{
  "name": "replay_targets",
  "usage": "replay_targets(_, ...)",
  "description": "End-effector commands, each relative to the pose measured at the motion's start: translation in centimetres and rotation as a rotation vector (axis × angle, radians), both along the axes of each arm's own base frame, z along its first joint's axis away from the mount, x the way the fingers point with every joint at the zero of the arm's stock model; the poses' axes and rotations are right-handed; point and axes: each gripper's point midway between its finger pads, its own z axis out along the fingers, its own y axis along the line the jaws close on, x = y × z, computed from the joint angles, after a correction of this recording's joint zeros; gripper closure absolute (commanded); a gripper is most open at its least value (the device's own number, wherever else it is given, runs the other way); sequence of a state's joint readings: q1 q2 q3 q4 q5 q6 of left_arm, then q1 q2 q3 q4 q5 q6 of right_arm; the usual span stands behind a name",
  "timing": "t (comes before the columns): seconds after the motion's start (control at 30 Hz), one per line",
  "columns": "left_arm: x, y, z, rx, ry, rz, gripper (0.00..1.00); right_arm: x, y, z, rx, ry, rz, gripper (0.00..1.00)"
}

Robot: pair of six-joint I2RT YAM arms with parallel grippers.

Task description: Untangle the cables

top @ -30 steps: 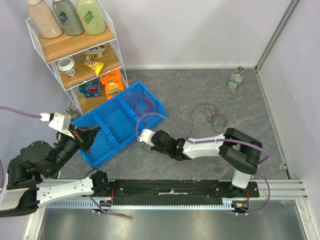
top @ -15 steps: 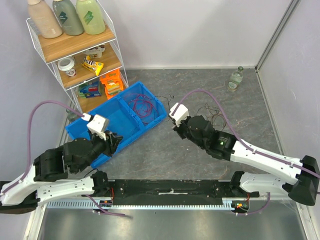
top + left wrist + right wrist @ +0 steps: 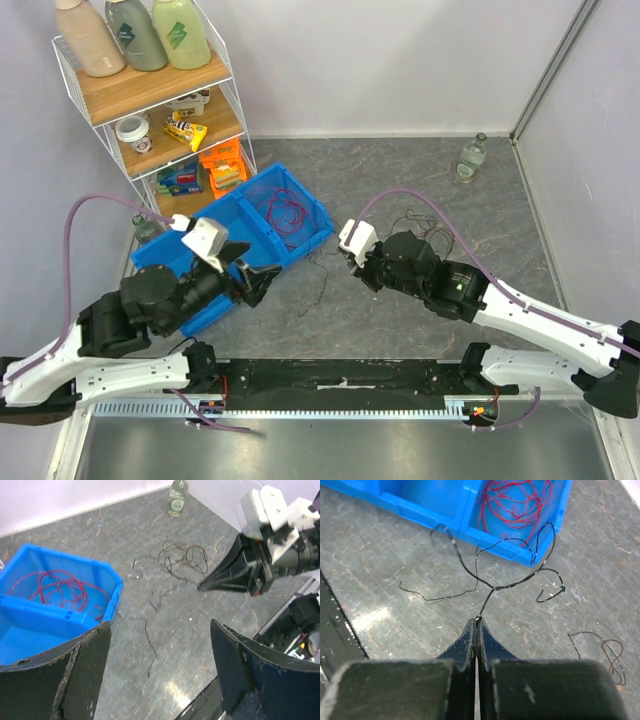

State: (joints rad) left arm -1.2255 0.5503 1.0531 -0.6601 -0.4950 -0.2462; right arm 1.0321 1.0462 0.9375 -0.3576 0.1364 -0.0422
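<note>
A hair-thin black cable [image 3: 495,587] sprawls over the grey tabletop beside the blue bin [image 3: 445,510]. My right gripper [image 3: 478,620] is shut on one end of it. From above, that black cable [image 3: 322,282] lies between both grippers, the right gripper [image 3: 348,265] just to its right. A red cable [image 3: 285,212] is coiled in the blue bin's [image 3: 215,235] right compartment. A dark brown cable [image 3: 428,228] lies bunched behind the right arm. My left gripper [image 3: 252,282] hangs open at the bin's front edge, nothing between its fingers [image 3: 95,650]. Below it lies a black cable [image 3: 149,647] strand.
A wire shelf [image 3: 150,110] with bottles and snack packs stands at the back left, close behind the bin. A small glass bottle [image 3: 470,157] stands at the back right. The black mounting rail [image 3: 340,378] runs along the near edge. Walls close in left and right.
My left gripper has opened and swung right, from the bin's left end to its front. The right gripper, still shut, has pulled back rightward, dragging the black cable out over the table.
</note>
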Motion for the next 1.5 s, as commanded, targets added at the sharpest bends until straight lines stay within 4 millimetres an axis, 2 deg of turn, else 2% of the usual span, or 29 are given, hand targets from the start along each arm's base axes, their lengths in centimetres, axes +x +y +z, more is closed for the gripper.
replay_targets(0.0,2.3,-4.3,1.1,0.032,-0.094,0.001,0.13,-2.0,1.1,2.1,0.055,0.011,0.126,1.00)
replay_targets(0.07,3.0,-6.6,0.4,0.056,-0.078,-0.018,0.12,-2.2,1.0,2.2,0.059,0.013,0.131,1.00)
replay_targets(0.17,5.6,-8.2,-0.6,0.024,0.001,-0.038,0.12,-3.0,1.1,2.2,0.075,0.029,0.165,1.00)
replay_targets(0.23,7.6,-7.9,-1.1,-0.060,0.060,-0.066,0.12,-3.3,0.9,2.4,0.086,0.031,0.172,1.00)
replay_targets(0.27,8.0,-8.0,-1.6,-0.094,0.071,-0.101,0.12,-3.5,0.9,2.5,0.092,0.035,0.179,1.00)
replay_targets(0.4,9.4,-7.4,-1.4,-0.292,0.114,-0.211,0.13,-3.8,1.0,2.8,0.107,0.039,0.194,1.00)
replay_targets(0.53,11.7,-6.1,-2.9,-0.429,0.320,-0.135,0.14,-3.8,0.8,2.9,0.112,0.039,0.186,1.00)
replay_targets(0.7,11.9,-6.5,-3.9,-0.563,0.509,-0.092,0.10,-4.0,1.0,2.6,0.111,0.046,0.198,1.00)
replay_targets(0.8,11.6,-7.1,-3.9,-0.480,0.419,-0.189,0.31,-4.0,1.2,2.6,0.108,0.048,0.207,1.00)
replay_targets(0.97,12.6,-6.0,-6.1,-0.342,0.250,-0.149,0.30,-4.3,1.2,3.0,0.122,0.046,0.218,1.00)
replay_targets(1.07,12.5,-6.2,-6.7,-0.322,0.179,-0.188,0.32,-4.5,1.2,3.2,0.125,0.048,0.230,1.00)
replay_targets(1.27,11.5,-7.0,-7.6,-0.349,0.136,-0.267,0.44,-4.5,1.3,3.7,0.130,0.043,0.233,1.00)
replay_targets(1.47,11.2,-8.2,-9.5,-0.273,0.147,-0.240,0.46,-4.7,1.1,4.1,0.143,0.040,0.236,1.00)
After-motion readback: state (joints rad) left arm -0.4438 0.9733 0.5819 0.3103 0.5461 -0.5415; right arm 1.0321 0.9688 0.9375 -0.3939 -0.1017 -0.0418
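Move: My right hand already pinches the black cable; the loop at its free end, which my left hand goes for, sits about 13 cm ahead of the left hand, 11 cm to its right and 14 cm below. From the right hand that loop is some 7 cm ahead, 4 cm left and slightly lower. The red cable in the blue bin lies roughly 21 cm ahead of my left hand, 2 cm right and 31 cm down. I swing my open left hand rightward and forward, then sink it towards the black cable's loop, about 11 cm forward, 10 cm down and 7 cm right in all, tipping it down, rolling its left side lower and narrowing the fingers partway. My right hand keeps its pinch, eases back about 4 cm and turns slightly counter-clockwise. ##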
